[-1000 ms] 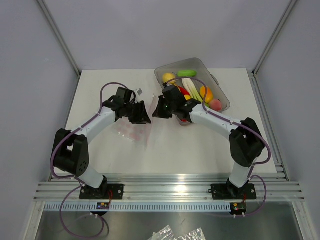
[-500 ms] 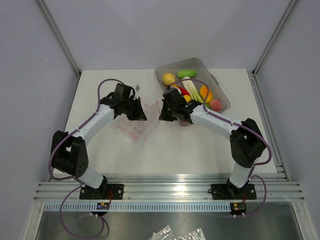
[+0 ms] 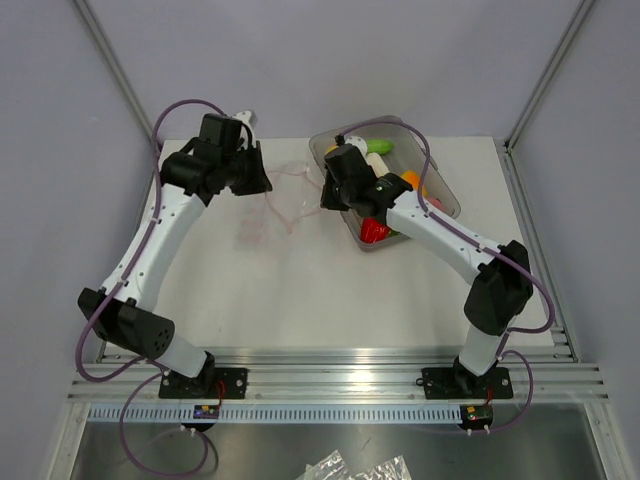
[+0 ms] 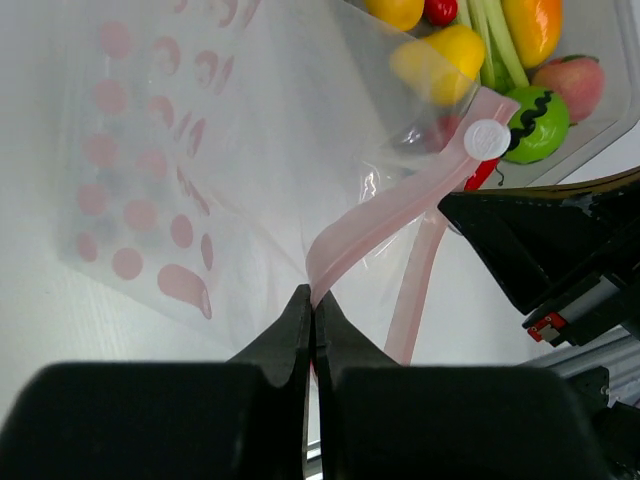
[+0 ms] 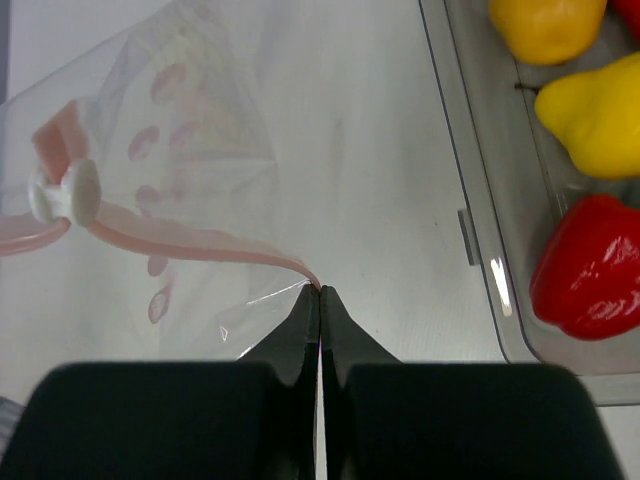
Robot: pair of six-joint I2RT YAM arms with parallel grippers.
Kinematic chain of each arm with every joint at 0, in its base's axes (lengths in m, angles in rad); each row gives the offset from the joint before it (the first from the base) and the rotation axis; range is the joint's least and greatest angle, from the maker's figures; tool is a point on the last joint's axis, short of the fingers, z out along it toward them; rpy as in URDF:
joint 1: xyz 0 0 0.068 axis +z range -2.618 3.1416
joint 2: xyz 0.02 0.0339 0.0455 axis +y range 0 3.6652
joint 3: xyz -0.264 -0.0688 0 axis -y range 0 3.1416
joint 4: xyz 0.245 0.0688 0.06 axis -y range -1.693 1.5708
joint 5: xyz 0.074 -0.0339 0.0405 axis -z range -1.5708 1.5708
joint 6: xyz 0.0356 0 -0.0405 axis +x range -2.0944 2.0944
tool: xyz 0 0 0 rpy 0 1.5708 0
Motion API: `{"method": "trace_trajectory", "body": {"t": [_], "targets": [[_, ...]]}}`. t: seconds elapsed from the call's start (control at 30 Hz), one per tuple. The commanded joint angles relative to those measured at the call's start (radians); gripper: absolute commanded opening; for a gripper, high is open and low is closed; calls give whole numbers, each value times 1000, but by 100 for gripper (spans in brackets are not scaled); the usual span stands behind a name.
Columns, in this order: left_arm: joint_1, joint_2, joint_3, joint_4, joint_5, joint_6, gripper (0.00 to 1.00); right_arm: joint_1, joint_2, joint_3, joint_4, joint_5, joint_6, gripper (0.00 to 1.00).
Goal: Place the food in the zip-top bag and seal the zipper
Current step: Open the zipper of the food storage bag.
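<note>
The zip-top bag (image 3: 272, 207) is clear with pink print and hangs between both grippers, its lower part lying on the table. My left gripper (image 3: 264, 185) (image 4: 313, 300) is shut on one lip of the pink zipper (image 4: 365, 235). My right gripper (image 3: 325, 198) (image 5: 319, 290) is shut on the other zipper lip (image 5: 190, 240). The bag's mouth is pulled apart. A white slider (image 4: 487, 138) (image 5: 68, 190) sits at one end of the strip. The food lies in the grey tray (image 3: 447, 203): a red pepper (image 5: 590, 270), a yellow pear (image 5: 595, 115), a green piece (image 4: 540, 110) and a peach (image 4: 572, 85).
The tray's near wall (image 5: 470, 150) stands just right of the right gripper. White table (image 3: 330, 290) lies in front of the bag. Grey walls and aluminium posts (image 3: 115, 70) close in the back and sides.
The left gripper has shut on the zipper lip. Both arms have moved toward the back of the table and upward, lifting the bag's mouth off the table and spreading it.
</note>
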State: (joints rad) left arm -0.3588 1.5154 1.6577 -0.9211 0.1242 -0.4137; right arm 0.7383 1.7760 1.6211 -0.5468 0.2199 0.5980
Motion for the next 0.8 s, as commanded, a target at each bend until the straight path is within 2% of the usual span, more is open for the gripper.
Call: {"method": "trace_trajectory", "body": {"t": [0.0, 0.1, 0.27, 0.43, 0.5, 0.6, 0.73, 0.77], "targets": [[6, 0, 154, -117, -92, 59, 0, -10, -13, 89, -22, 46, -44, 0], [0, 22, 131, -90, -63, 62, 0, -11, 22, 103, -25, 35, -46, 0], [-15, 80, -48, 14, 1, 32, 0, -65, 88, 86, -7, -40, -41, 0], [-23, 143, -66, 91, 54, -8, 0, -131, 122, 91, -19, -99, -75, 0], [-29, 166, -37, 93, 58, -13, 0, -140, 120, 112, -31, -117, -96, 13], [-29, 184, -7, 106, 63, -37, 0, -139, 117, 157, -64, -136, -136, 45], [-28, 207, 16, 114, 48, -50, 0, -152, 56, 152, -93, -113, -178, 61], [-28, 209, 17, 114, 43, -50, 0, -163, 39, 140, -87, -116, -176, 62]]}}
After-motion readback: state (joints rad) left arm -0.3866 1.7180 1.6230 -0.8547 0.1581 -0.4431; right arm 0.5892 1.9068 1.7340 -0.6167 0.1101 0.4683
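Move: Between the two raised hands hangs the food storage bag, each pinching one side of its zipper mouth. The mouth's middle is about 7 cm to the left hand's right, 2 cm ahead and 5 cm lower; from the right hand it is some 7 cm left, level in reach, 1 cm higher. The red pepper lies roughly 8 cm ahead of the right hand, 10 cm right and 17 cm below; the yellow pear 15 cm ahead, 7 cm right, equally low. Rising 3 to 4 cm and then dropping together, both hands bring the bag down: the left sinks about 14 cm from its peak, tips down and drifts right, keeping its pinch, then lifts slightly. The right sinks some 7 cm while going forward and right towards the food tray, then spreads its fingers to over half open, ending its pinch with the zipper strip against its left finger. ##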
